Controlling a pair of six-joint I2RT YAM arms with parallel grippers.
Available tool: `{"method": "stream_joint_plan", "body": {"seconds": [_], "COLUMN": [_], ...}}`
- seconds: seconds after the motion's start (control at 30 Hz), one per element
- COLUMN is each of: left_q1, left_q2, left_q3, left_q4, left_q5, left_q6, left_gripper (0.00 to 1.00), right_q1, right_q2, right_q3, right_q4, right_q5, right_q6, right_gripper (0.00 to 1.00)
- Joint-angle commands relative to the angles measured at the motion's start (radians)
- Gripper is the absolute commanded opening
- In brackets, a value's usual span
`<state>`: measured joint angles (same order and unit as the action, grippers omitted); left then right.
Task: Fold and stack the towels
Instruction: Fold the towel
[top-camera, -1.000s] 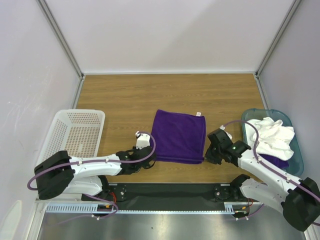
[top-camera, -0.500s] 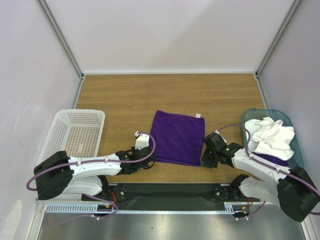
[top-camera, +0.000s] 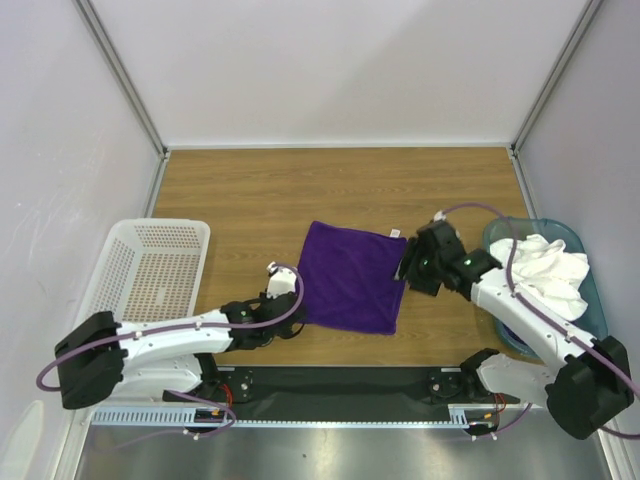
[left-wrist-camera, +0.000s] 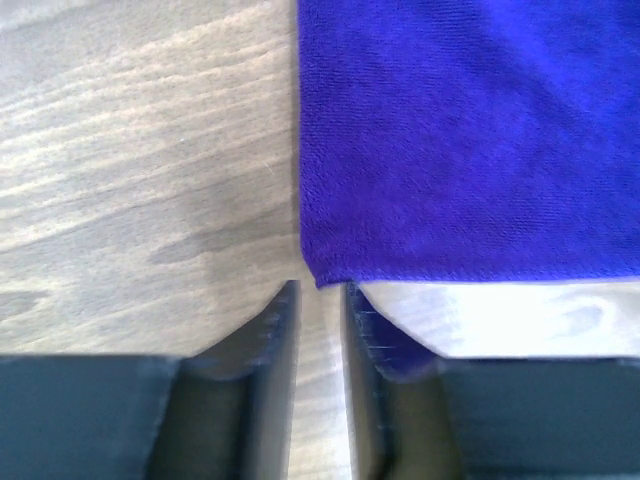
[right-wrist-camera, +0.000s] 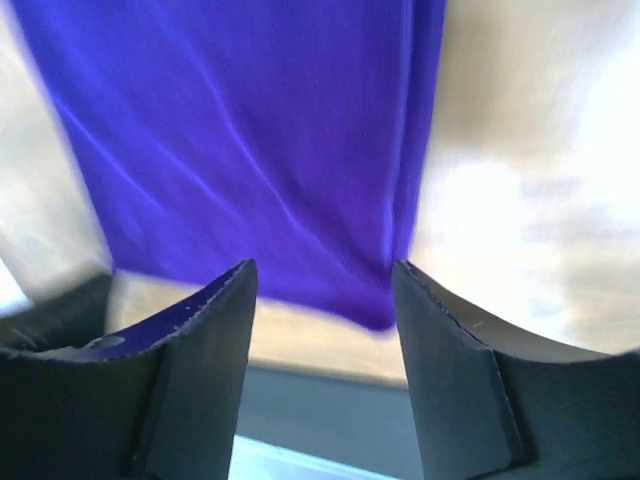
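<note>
A folded deep-purple towel (top-camera: 352, 277) lies flat in the middle of the table, its small white tag (top-camera: 396, 233) at the far right corner. My left gripper (top-camera: 290, 322) sits low at the towel's near left corner. In the left wrist view the left gripper (left-wrist-camera: 320, 288) is open by a narrow gap with only table between its fingers, and the towel (left-wrist-camera: 470, 140) corner lies just ahead. My right gripper (top-camera: 406, 270) hovers over the towel's right edge. The right wrist view shows the right gripper (right-wrist-camera: 324, 265) wide open and empty above the towel (right-wrist-camera: 250, 130). A white towel (top-camera: 545, 272) is bunched in the teal bin (top-camera: 592, 300).
A white perforated basket (top-camera: 150, 262) stands at the left edge of the table. The teal bin is at the right edge, beside my right arm. White walls close in the table on three sides. Bare wood stretches behind the purple towel.
Both grippers have opened and let go of the purple towel's near corners. The right gripper has risen and moved back along the towel's right edge. The towel has slid slightly left.
</note>
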<state>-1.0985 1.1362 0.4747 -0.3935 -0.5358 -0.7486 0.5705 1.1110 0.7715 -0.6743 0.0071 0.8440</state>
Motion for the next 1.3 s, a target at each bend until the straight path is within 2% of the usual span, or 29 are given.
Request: {"method": "stream_joint_plan", "body": {"seconds": [0.0,0.1,0.3,0.47,0.67,0.93,1.17,1.27], "left_q1": [-0.011,-0.009,-0.009,-0.006,0.028,0.098,0.123,0.129], "left_q2": [-0.079,-0.166,-0.326,-0.306,-0.178,-0.165,-0.168,-0.162], "left_q3": [0.054,0.064,0.053,0.041,0.036,0.018,0.004,-0.001], "left_q4": [-0.060,-0.116,-0.108,-0.013,0.035,0.054,0.048,0.048], "left_q5": [0.026,0.062,0.050,0.033,0.089,0.141,0.146,0.145], "left_q6": [0.015,0.002,0.006,0.005,-0.017,-0.006,-0.011,-0.018], "left_gripper": [0.35,0.48,0.59,0.60,0.56,0.56,0.56,0.56], "right_q1": [-0.124,-0.204,-0.253,-0.254,-0.253,-0.238,-0.233,-0.227], "right_q2": [0.028,0.096,0.274,0.473,0.636,0.679,0.682,0.676], "right_q3": [0.080,0.120,0.198,0.281,0.351,0.376,0.371,0.370], "right_q4": [0.025,0.131,0.361,0.420,0.427,0.394,0.389,0.389], "right_q5": [0.021,0.056,0.126,0.110,0.096,0.136,0.117,0.111], "right_q6": [-0.143,-0.186,-0.302,-0.396,-0.419,-0.431,-0.421,-0.422], "right_gripper": [0.62,0.58,0.45,0.40,0.40,0.41,0.21,0.20]}}
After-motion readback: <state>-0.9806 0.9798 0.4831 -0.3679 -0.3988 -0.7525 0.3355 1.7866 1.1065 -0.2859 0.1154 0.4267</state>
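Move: The towel's far right corner lies about 19 cm ahead of the right hand, some 3 cm to its right and 8 cm below. From that hand, the white label is about 22 cm ahead and 1 cm to the right, the near right corner about 6 cm back and 1 cm right. The near left corner sits right under the left hand's opening fingers, about 1 cm down, with the far left corner roughly 26 cm ahead and 4 cm right. The towel's far right corner, beside the label, is what the right hand sweeps out to: about 19 cm forward and slightly right, rising a little before sinking, its wide fingers narrowing and at last closing around the corner. Meanwhile the left hand opens further and lifts clear of the near left corner, about 7 cm up, then settles halfway back down and hovers open. ##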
